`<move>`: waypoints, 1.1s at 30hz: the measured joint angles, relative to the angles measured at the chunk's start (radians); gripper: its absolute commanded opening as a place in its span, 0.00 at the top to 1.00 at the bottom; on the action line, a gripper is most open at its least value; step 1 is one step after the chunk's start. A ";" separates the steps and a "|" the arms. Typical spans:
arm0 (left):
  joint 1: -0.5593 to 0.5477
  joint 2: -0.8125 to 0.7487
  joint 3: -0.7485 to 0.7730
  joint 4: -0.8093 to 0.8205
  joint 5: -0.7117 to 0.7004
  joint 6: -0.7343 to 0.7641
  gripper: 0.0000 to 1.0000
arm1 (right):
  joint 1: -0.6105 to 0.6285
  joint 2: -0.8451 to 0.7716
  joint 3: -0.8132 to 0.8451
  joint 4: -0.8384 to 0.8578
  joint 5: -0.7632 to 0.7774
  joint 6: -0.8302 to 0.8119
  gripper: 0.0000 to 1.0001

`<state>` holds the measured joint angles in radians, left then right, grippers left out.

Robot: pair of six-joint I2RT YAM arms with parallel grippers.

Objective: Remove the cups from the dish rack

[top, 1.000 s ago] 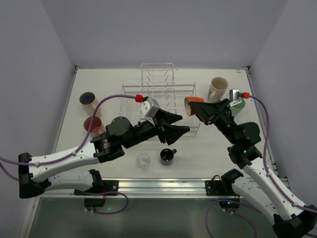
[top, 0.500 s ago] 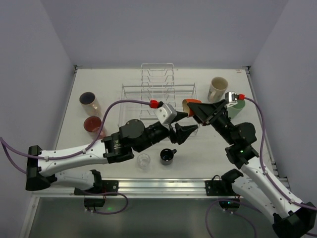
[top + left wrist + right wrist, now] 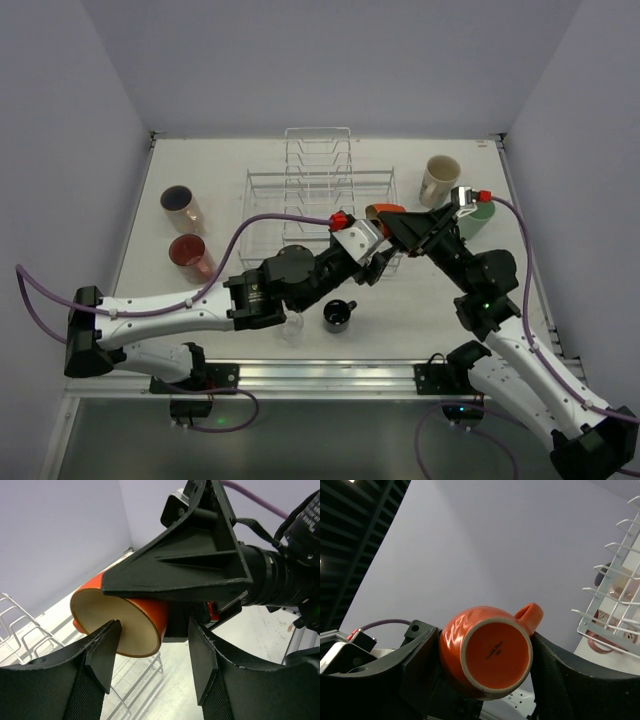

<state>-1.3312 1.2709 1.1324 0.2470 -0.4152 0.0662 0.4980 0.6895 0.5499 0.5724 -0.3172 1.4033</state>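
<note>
My right gripper (image 3: 395, 224) is shut on the small orange-red mug (image 3: 384, 210), holding it in the air just off the right end of the wire dish rack (image 3: 315, 185). In the right wrist view the mug (image 3: 490, 652) shows its base, pinched between both fingers. My left gripper (image 3: 381, 263) is open right below and in front of it. In the left wrist view the mug (image 3: 125, 622) shows its cream inside, its rim just past the left finger (image 3: 102, 652). The rack looks empty.
The cream mug (image 3: 438, 180) and the mint-green tumbler (image 3: 480, 214) stand at the right. Two pink tumblers (image 3: 183, 205) (image 3: 190, 252) stand at the left. The dark-blue mug (image 3: 338, 315) and the clear glass (image 3: 290, 326) sit near the front, by my left arm.
My left arm has swung right and reached forward until its open jaws are at the orange-red mug. The right gripper has kept the mug and barely shifted.
</note>
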 measured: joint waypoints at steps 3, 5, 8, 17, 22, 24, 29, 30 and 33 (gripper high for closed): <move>0.000 0.021 0.002 0.007 -0.002 0.027 0.42 | 0.000 0.010 0.000 0.016 -0.026 0.004 0.76; 0.000 0.029 0.003 0.015 0.001 0.037 0.53 | 0.000 0.019 -0.001 0.029 -0.041 0.012 0.76; 0.000 0.031 0.003 0.030 0.015 0.058 0.59 | 0.000 0.029 -0.003 0.046 -0.056 0.023 0.76; -0.002 0.035 0.006 0.075 0.043 0.062 1.00 | 0.000 0.029 -0.017 0.102 -0.090 0.053 0.56; -0.005 0.036 0.008 0.064 0.036 0.071 1.00 | 0.000 0.013 -0.025 0.095 -0.088 0.054 0.09; -0.005 0.035 0.009 0.061 0.021 0.077 1.00 | 0.000 -0.008 -0.027 0.064 -0.083 0.043 0.01; -0.005 0.014 0.021 0.014 0.005 0.081 1.00 | 0.000 -0.087 -0.023 -0.085 -0.010 -0.036 0.01; -0.005 0.005 0.028 -0.003 0.006 0.078 1.00 | 0.000 -0.104 -0.019 -0.129 0.014 -0.060 0.01; -0.003 -0.032 0.077 -0.088 0.022 0.055 1.00 | 0.000 -0.148 0.004 -0.234 0.079 -0.121 0.01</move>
<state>-1.3346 1.2388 1.2091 0.1589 -0.3931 0.1211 0.4980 0.5419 0.5541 0.3386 -0.2379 1.2823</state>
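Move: The orange mug is already in the right gripper, its middle barely 1 cm ahead, 2 cm left of and 1 cm above that hand. From the open left fingers it lies about 5 cm ahead, 1 cm right and 2 cm up, its rim towards them. On the table some 34 cm below the left hand are the black mug, 4 cm ahead and 5 cm left, and the clear glass, 2 cm ahead and 17 cm left; the rack's middle is about 33 cm ahead, 10 cm left and 28 cm down. Edging right barely a centimetre, the left hand closes on the orange mug's wall at the rim, one finger inside the mouth, while the right hand, still gripping, eases back nearly 2 cm. The right fingers then spread wide and that hand draws off rightward about 2.5 cm, dipping slightly; the left keeps its pinch and rises some 3 cm, drifting left. ##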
